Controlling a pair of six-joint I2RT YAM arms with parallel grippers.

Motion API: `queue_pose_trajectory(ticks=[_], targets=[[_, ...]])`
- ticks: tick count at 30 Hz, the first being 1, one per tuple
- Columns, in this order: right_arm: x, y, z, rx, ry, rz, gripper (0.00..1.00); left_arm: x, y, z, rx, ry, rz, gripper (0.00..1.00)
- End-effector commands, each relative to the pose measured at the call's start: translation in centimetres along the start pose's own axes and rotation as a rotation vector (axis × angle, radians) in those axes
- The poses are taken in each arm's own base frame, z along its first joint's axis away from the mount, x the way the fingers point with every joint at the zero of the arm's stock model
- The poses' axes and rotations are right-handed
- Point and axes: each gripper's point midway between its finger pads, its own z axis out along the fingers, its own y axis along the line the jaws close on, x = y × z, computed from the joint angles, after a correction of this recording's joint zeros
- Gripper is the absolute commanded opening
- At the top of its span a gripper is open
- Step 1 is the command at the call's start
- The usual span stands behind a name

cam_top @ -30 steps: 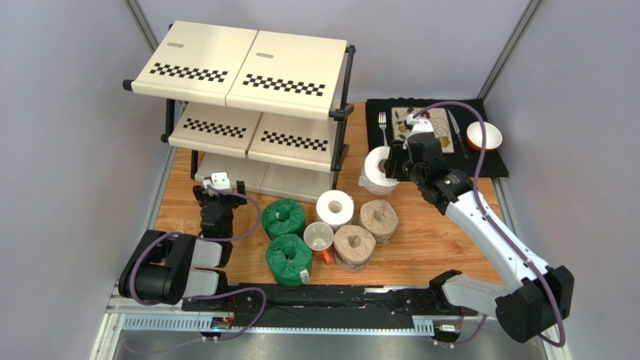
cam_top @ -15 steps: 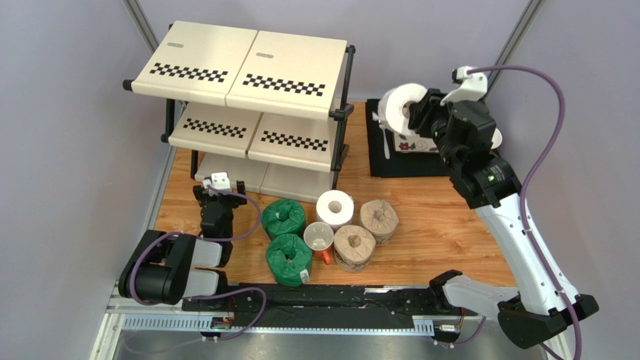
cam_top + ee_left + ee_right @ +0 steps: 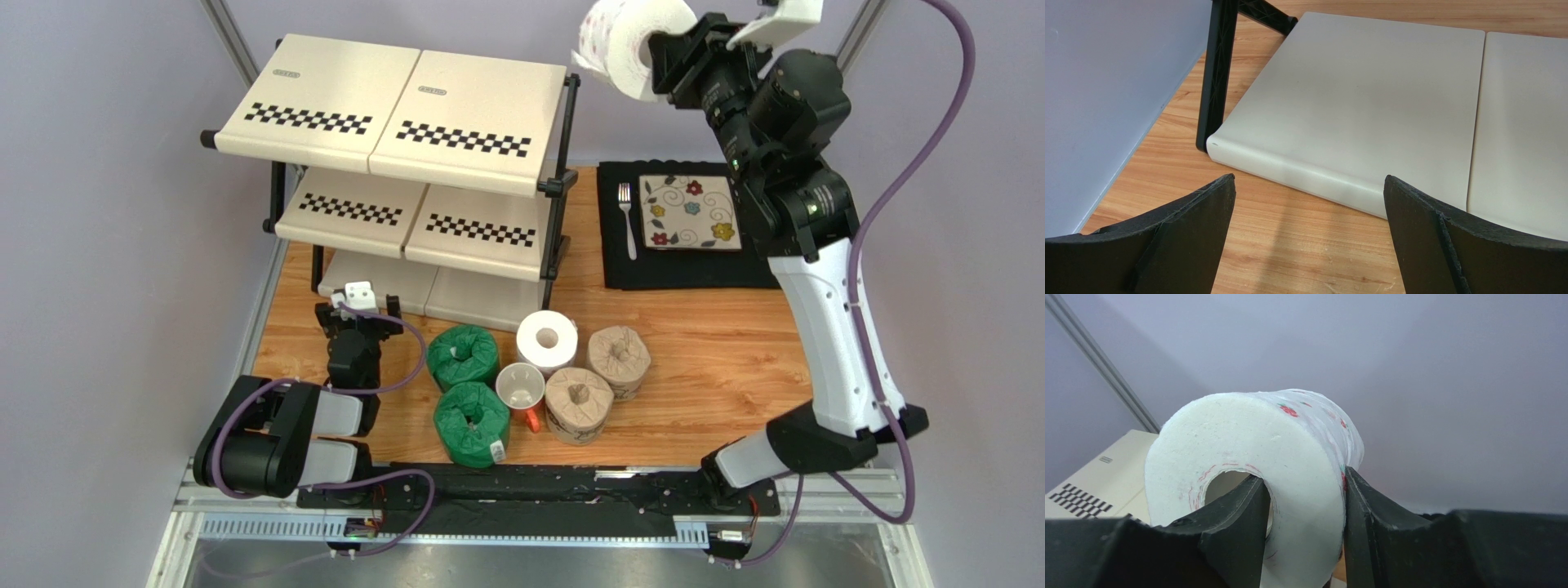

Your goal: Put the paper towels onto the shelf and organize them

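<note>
My right gripper is shut on a white paper towel roll with red floral print, one finger in its core and one on its outer wall. It holds the roll high in the air, just right of the top tier of the shelf. Five more rolls stand on the table in front of the shelf: a white one, two green and two tan. My left gripper is open and empty, low over the wood before the bottom shelf.
A white mug with a red handle sits among the rolls. At the back right lies a black placemat with a floral plate and a fork. Grey walls close in both sides.
My right arm has lifted the white roll from the table beside the placemat, up and back to the height of the shelf's top right corner. The left arm has not moved.
</note>
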Motion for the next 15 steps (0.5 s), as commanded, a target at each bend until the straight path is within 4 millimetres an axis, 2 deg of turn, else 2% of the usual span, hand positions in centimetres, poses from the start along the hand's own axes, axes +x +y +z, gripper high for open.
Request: queue_pose_trajectory(ticks=[1,7,12,15], targets=[[-3.2,5.0,1.6,-0.217,-0.093,0.017,0.24,7.7,1.6,-6.6,0.022,0.194,0.062,0.99],[-2.2,10.3,2.3,-0.428,-0.107,0.024,0.24,7.7,1.6,-6.6,0.022,0.194,0.062,0.99],[0.0,13.8,2.4,-0.541,-0.061,0.014,0.24,7.7,1.6,-6.6,0.022,0.194,0.062,0.99],[0.8,15.2,2.3,-0.575,-0.050,0.005,0.24,7.7,1.5,-6.6,0.022,0.193,0.062,0.99]])
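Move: The right hand, already holding a white paper roll by its rim, has the right half of the shelf's top board about 24 cm to its left, some 3 cm farther out and 13 cm lower. The board's left half lies 44 cm left, 5 cm ahead. The patterned plate is 15 cm right and 15 ahead, about 56 cm below. From the left hand, the right half lies 21 cm right, 10 ahead, 34 above. Leftward, fast and almost level, the right arm swings the roll about 14 cm towards the right half of the top board, first rising a couple of centimetres and then sinking roughly 3. The hand turns some 25 degrees counter-clockwise as it goes; the fingers keep their pinch on the roll's wall, one inside the core. ##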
